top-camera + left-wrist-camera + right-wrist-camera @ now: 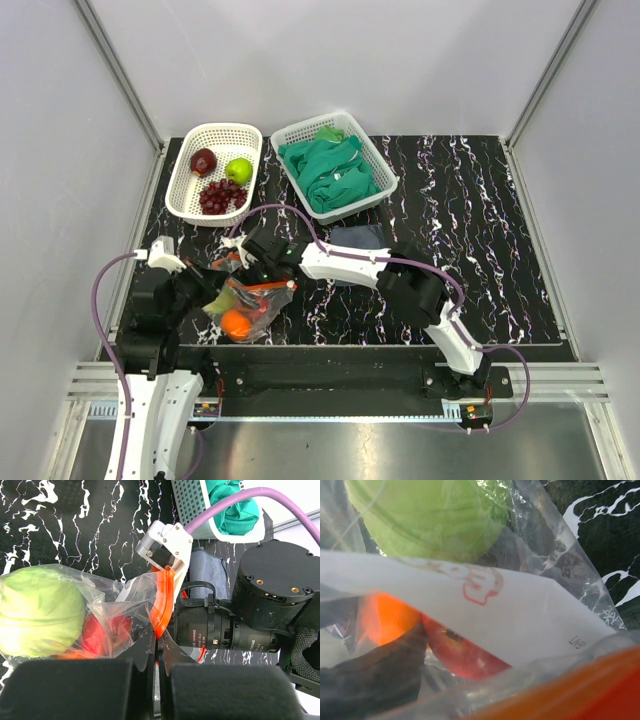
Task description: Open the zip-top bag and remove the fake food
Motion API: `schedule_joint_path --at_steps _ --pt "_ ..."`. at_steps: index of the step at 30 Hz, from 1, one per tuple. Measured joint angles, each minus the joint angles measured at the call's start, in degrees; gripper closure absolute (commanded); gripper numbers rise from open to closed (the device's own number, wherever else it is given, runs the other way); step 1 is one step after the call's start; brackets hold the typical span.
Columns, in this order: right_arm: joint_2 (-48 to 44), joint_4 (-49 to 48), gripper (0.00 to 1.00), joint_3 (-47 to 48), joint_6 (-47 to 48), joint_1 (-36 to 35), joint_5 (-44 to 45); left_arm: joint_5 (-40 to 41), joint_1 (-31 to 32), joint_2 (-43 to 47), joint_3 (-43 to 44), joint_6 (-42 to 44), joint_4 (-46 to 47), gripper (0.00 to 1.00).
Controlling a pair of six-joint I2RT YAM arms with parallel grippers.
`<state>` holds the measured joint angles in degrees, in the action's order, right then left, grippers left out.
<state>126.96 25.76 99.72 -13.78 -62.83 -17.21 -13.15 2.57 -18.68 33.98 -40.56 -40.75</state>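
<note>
The zip-top bag (250,305) lies near the table's front left, clear plastic with an orange-red zip strip (162,600). My left gripper (159,639) is shut on that strip. Inside the bag are fake food pieces: a pale green cabbage (35,612), a red tomato (462,655) and an orange (236,322). My right gripper (263,272) reaches into the bag's mouth. Its dark left finger (375,680) stands far to the side next to the tomato; the other finger is hidden behind the strip. The jaws look open.
A white basket (215,133) at the back left holds a dark red apple (203,161), a green apple (238,171) and purple grapes (222,195). A second basket (372,150) holds green cloths (335,172). A dark grey-blue cloth (355,238) lies under the right arm.
</note>
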Motion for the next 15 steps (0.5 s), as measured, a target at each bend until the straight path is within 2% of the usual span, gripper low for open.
schedule_joint_path --at_steps 6,11,15 --pt "-2.32 -0.63 0.46 -1.95 0.76 -0.04 2.58 0.02 0.0 0.24 0.0 0.0 -0.07 1.0" --pt "-8.15 -0.66 0.54 -4.07 2.62 0.0 4.44 0.11 0.0 1.05 0.04 -0.02 -0.13 1.0" --pt "-12.79 -1.16 0.56 -4.22 3.72 0.0 4.76 0.09 0.0 1.11 0.04 0.0 -0.33 1.0"
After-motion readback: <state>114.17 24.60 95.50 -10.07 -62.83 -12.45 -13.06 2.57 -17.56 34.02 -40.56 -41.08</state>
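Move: Inside the zip-top bag, the right hand already holds the red apple between its fingers; the white fruit basket's middle lies about 27 cm ahead and 10 cm to its left, roughly level. The green cabbage sits some 8 cm left of the apple, level with it in reach, and the orange about 6 cm back and 4 cm left. From the left hand the apple is roughly 6 cm right, 1 cm back and 13 cm below. Lifting the red apple up through the bag's mouth, the right hand starts slowly, then climbs quickly by about 8.5 cm, drifting barely forward and right while its wrist tilts some 10 degrees; the fingers keep their hold, set wide around the fruit. The left hand stays put, still pinching the bag's orange-edged rim. ##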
